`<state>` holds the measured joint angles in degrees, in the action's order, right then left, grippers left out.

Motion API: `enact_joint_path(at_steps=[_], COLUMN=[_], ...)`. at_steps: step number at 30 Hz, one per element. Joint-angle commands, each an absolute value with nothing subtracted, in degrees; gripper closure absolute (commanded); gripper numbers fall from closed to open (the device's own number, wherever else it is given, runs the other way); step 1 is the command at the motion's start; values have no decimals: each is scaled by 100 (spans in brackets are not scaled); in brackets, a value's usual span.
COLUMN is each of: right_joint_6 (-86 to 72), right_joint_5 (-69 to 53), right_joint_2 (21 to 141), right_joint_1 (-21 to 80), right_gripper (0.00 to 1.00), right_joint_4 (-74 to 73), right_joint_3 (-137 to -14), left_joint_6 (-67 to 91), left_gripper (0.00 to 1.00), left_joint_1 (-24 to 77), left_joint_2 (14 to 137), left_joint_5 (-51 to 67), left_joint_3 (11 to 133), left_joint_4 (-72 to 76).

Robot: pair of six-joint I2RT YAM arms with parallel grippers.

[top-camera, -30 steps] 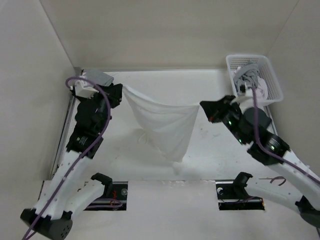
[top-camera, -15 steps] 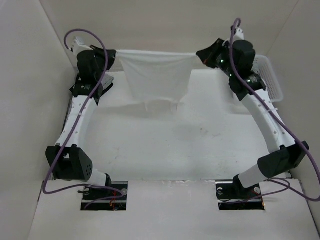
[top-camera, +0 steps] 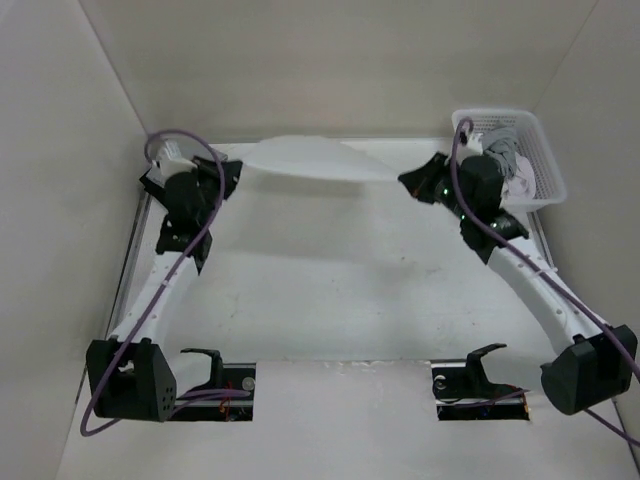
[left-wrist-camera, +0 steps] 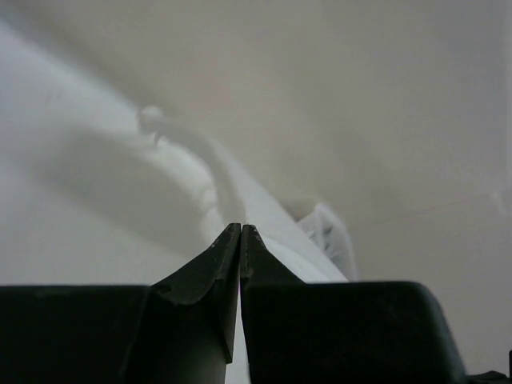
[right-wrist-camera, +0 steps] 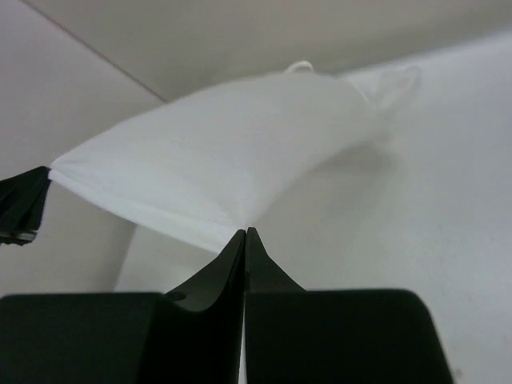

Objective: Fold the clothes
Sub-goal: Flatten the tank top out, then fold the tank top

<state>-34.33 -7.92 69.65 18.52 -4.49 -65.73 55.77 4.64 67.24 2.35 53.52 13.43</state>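
Observation:
The clothes (top-camera: 310, 160) are a thin white garment stretched in the air between my two grippers above the far part of the table, billowing almost flat. My left gripper (top-camera: 237, 172) is shut on its left corner. My right gripper (top-camera: 403, 180) is shut on its right corner. In the right wrist view the clothes (right-wrist-camera: 224, 152) fan out from my pinched fingertips (right-wrist-camera: 246, 232) toward the other gripper at the left edge. In the left wrist view the clothes (left-wrist-camera: 240, 200) run away from the closed gripper (left-wrist-camera: 241, 228) as a blurred white band.
A white plastic basket (top-camera: 540, 150) with grey and white cloth inside stands at the far right corner, close behind my right arm. Cream walls enclose the table on the left, back and right. Both arm bases sit at the near edge.
Both arms have come down and slightly nearer from their high, far reach. The garment, which hung down as a sheet half a second ago, now floats nearly flat between the grippers.

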Motion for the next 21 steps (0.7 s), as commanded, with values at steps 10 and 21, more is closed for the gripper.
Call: enact_joint_path(at_steps=[10, 21], right_joint_6=[-4630, -6556], right_joint_5=[-369, 1307], right_joint_2=[5215, 2471], right_joint_1=[3000, 6022], right_gripper=[98, 98], right_joint_4=[1004, -1835], right_joint_3=[-1734, -1335], left_joint_6=[5581, 6134], left_gripper=[98, 98], left_joint_1=[128, 785], left_joint_2=[4451, 1151], left_joint_5=[913, 854], left_joint_3=[1127, 1124], left_joint_4=[1076, -2241])
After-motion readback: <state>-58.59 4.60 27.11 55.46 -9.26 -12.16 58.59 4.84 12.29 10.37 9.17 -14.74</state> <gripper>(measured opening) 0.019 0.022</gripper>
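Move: The white tank top, held by its hem at both hands, billows in the air: its middle is about 5 cm ahead, 17 cm right and 6 cm below the left hand, and 8 cm ahead, 18 cm left and 6 cm below the right. The bare table it is to lie on centres some 14 cm back, 17 cm right and 32 cm below the left hand. The folded pile lies 5 cm ahead, 16 cm left of the left hand; the laundry basket 11 cm ahead, 27 cm right of the right hand, both about 30 cm down. The tank top is swung down onto the table and drawn back towards the robot, both shut grippers keeping their pinch on its hem corners. Both hands drop fast, about 25 cm, already easing back, then pull mainly back while rising a few centimetres, the right going farther back and a little left. Both tip their fingers down; the right also turns counter-clockwise. ##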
